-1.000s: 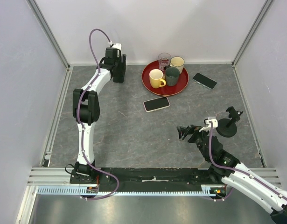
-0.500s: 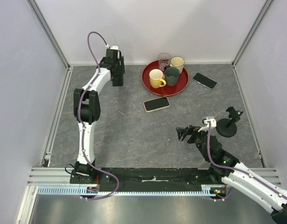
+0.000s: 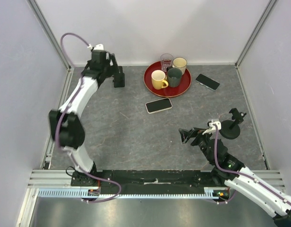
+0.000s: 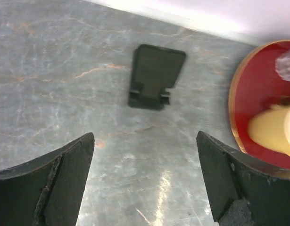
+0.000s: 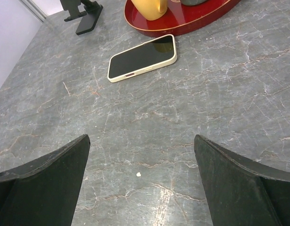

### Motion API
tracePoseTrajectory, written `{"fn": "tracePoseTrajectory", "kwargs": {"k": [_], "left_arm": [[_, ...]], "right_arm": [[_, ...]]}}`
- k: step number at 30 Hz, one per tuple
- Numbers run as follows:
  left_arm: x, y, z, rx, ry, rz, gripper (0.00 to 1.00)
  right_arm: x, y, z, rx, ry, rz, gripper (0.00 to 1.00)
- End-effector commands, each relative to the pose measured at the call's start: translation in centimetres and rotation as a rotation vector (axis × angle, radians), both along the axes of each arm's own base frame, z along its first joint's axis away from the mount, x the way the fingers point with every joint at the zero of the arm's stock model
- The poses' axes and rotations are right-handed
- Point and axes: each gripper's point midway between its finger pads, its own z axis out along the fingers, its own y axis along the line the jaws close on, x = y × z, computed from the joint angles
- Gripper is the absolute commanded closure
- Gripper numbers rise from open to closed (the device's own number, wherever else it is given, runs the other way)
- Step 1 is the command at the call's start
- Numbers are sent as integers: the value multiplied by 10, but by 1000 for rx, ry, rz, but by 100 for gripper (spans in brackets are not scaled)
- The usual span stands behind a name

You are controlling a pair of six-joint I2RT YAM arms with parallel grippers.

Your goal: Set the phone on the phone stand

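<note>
A black phone stand stands on the grey table at the back left, just left of the red tray; the left wrist view shows the stand ahead of the fingers. My left gripper is open, above and a little in front of the stand, with only bare table between its fingers. A cream-cased phone lies flat, screen up, near the table's middle, below the tray. My right gripper is open and empty, low over the table, pointing towards that phone from the near right.
The red tray carries a yellow mug, a dark mug, a cream cup and a glass. A dark phone lies right of the tray. A black round-based holder stands by the right arm.
My left gripper has opened, let go of the phone stand and drawn back to the left, its arm swinging outward. The stand stays put. The right arm has barely moved.
</note>
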Motion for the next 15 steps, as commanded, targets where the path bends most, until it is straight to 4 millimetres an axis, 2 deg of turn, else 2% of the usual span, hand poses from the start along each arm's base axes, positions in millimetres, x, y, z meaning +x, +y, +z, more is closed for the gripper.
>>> {"fn": "tracePoseTrajectory", "kwargs": {"k": [1,2,4,5,6,7,9,12,13,14,15], "left_arm": [[-35,-68,51,-307,-252,-329,7],[-56,-106,43,-468,-198,-509,10],[-70,-127,-3,-610,-43,-550,24],[-79,-147,-5,-720,-1,-642,34],[-83,-158,-13,-757,33,-680,38],[-86,-165,-30,-780,83,-688,40],[-91,-178,-41,-753,108,-701,41],[-87,-179,-69,-662,160,-607,41],[-80,-170,-82,-605,168,-519,44],[-80,-168,-104,-588,224,-456,49],[-81,-168,-113,-569,281,-411,52]], "right_arm": [[1,-2,-2,7,3,-16,2],[1,-2,-2,6,4,-12,2],[0,-1,-2,4,7,-9,2],[0,0,-1,8,6,-3,2],[-1,-1,-3,4,10,-3,2],[-1,-1,0,13,4,-3,2],[-1,-1,-2,11,4,-1,2],[-2,-2,1,21,-4,-3,2],[-1,-3,0,19,-5,-9,2],[-1,-2,1,19,-5,-7,2],[-1,-3,0,18,-4,-9,2]]}}
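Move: The phone lies about 10 cm back and 28 cm to the right of the left hand, some 18 cm below it. The phone stand is about 8 cm ahead and 4 cm right of this hand, its middle roughly 12 cm lower. The yellow mug sits some 6 cm ahead and 28 cm right, on the near side of the red tray. From the right hand the phone is about 21 cm ahead, 14 cm left and 12 cm down. Swinging right in an arc, the empty left hand moves away from the phone stand to the phone: first back and up about 4 cm, then across by some 16 cm, dropping steeply at the end to 12 cm below its start. The wrist turns clockwise and rolls its left side down, each some 30 degrees, while the fingers close to about half open, above the table by the phone's left end. ##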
